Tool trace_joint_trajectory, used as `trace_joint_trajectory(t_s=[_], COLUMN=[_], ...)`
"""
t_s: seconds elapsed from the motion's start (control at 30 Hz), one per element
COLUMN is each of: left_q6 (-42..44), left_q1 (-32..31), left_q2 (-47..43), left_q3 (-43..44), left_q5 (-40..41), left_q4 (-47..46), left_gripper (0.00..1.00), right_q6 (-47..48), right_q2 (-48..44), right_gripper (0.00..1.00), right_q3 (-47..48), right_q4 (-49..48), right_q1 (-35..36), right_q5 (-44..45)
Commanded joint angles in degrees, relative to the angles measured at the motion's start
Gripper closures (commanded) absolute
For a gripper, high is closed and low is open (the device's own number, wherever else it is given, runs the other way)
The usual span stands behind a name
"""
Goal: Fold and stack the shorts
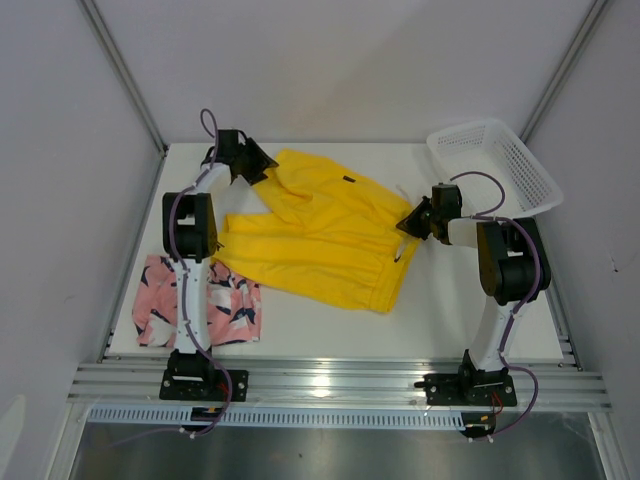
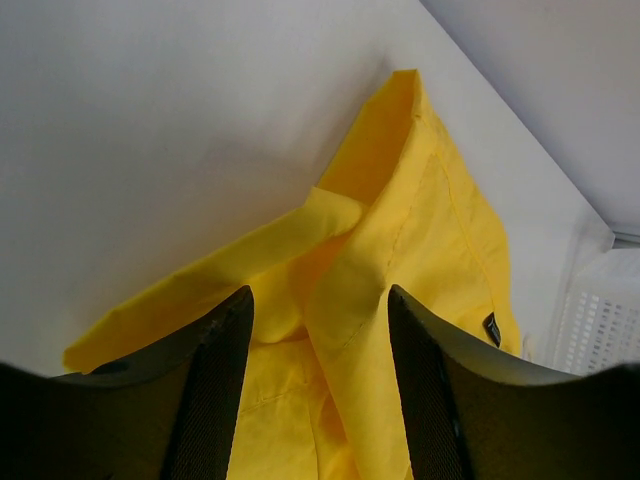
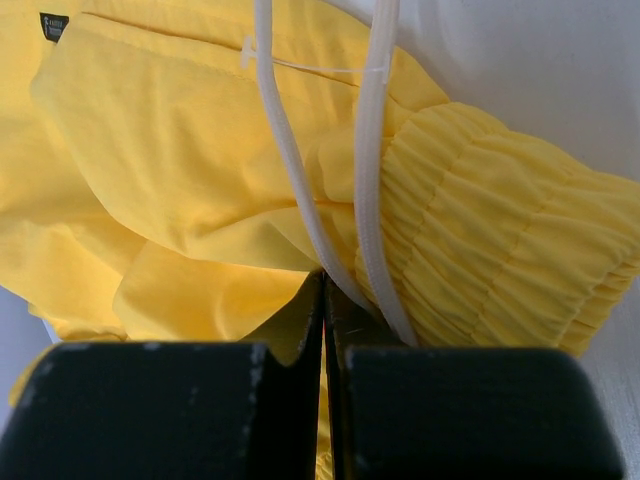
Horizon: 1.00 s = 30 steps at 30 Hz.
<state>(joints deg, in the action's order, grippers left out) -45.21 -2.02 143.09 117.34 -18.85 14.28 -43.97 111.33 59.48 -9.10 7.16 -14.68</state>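
The yellow shorts [image 1: 310, 235] lie spread and rumpled across the middle of the table. My left gripper [image 1: 262, 160] is at their far left corner. In the left wrist view it [image 2: 320, 295] stands open, its jaws on either side of a raised fold of yellow fabric [image 2: 420, 210]. My right gripper [image 1: 408, 225] is at the shorts' right edge and is shut on the yellow cloth [image 3: 180, 150] beside the gathered waistband [image 3: 500, 230]; white drawstrings [image 3: 370, 150] hang over it [image 3: 325, 280]. The pink printed shorts [image 1: 235, 310] lie folded at the near left, partly under the left arm.
A white mesh basket [image 1: 495, 165] stands at the far right corner, just behind the right arm, and also appears at the edge of the left wrist view [image 2: 600, 320]. A small dark logo [image 2: 490, 328] marks the yellow shorts. Grey walls enclose the table on three sides.
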Motion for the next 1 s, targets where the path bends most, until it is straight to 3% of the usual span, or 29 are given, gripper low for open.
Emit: trace_joint_trajectory(t_s=[0.0, 0.17, 0.3, 0.37, 0.4, 0.5, 0.77, 0.97], left_q6=[-1.1, -1.5, -2.6, -3.9, -4.7, -4.5, 1.5, -0.1], left_q1=[-0.5, -0.7, -1.1, -1.1, -1.1, -1.1, -1.2, -1.8], left_q2=[1.0, 2.5, 3.1, 3.7, 3.8, 3.1, 0.3, -1.2], left_q3=[2.4, 3.2, 3.1, 3.3, 3.8, 4.0, 10.6, 11.2], left_q5=[-2.7, -5.1, -7.6, -8.7, -9.6, -8.1, 1.3, 0.1], left_q4=[-3.1, -7.2, -11.5, -13.4, -13.8, -13.1, -2.6, -5.3], left_gripper=[0.4, 0.41, 0.5, 0.63, 0.76, 0.95, 1.0, 1.0], right_q6=[0.5, 0.2, 0.2, 0.2, 0.2, 0.2, 0.5, 0.5], right_q2=[1.0, 1.3, 1.5, 1.7, 1.8, 1.9, 2.2, 2.9], right_gripper=[1.0, 1.0, 1.0, 1.0, 1.0, 1.0, 1.0, 1.0], right_q3=[1.1, 1.0, 1.1, 1.1, 1.1, 1.2, 1.2, 1.3], right_q4=[-0.9, -1.1, -1.2, -1.2, -1.2, -1.1, -0.7, -0.9], right_q1=[-0.1, -0.2, -0.2, -0.3, -0.3, -0.4, -0.6, -0.6], right_q5=[-0.8, -1.1, -1.3, -1.3, -1.4, -1.5, -1.3, -1.2])
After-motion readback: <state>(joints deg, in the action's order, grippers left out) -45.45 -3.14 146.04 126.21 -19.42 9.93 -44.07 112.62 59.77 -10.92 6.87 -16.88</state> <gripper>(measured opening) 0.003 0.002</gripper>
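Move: The left hand's open fingers hover at the far-left end of the yellow shorts; the raised fold to pinch lies about 2 cm ahead, 3 cm to the right and barely 1 cm lower. The black label is some 23 cm right and 3 cm back from this hand, the lower leg's end 14 cm left and 20 cm back, the folded pink shorts 21 cm left and 37 cm back. From the right hand, the fold is roughly 20 cm farther out and 37 cm left. The left hand slides about 3 cm right and a little forward along the far end of the yellow shorts, its wrist rolling slightly, and shuts its fingers fully on the raised fold. Still pinching the cloth, it then lifts about 4 cm and carries forward some 2 cm towards the back wall, fingertips tilting up to about 10 degrees, while the right hand stays put with its closed grip on the waistband. ##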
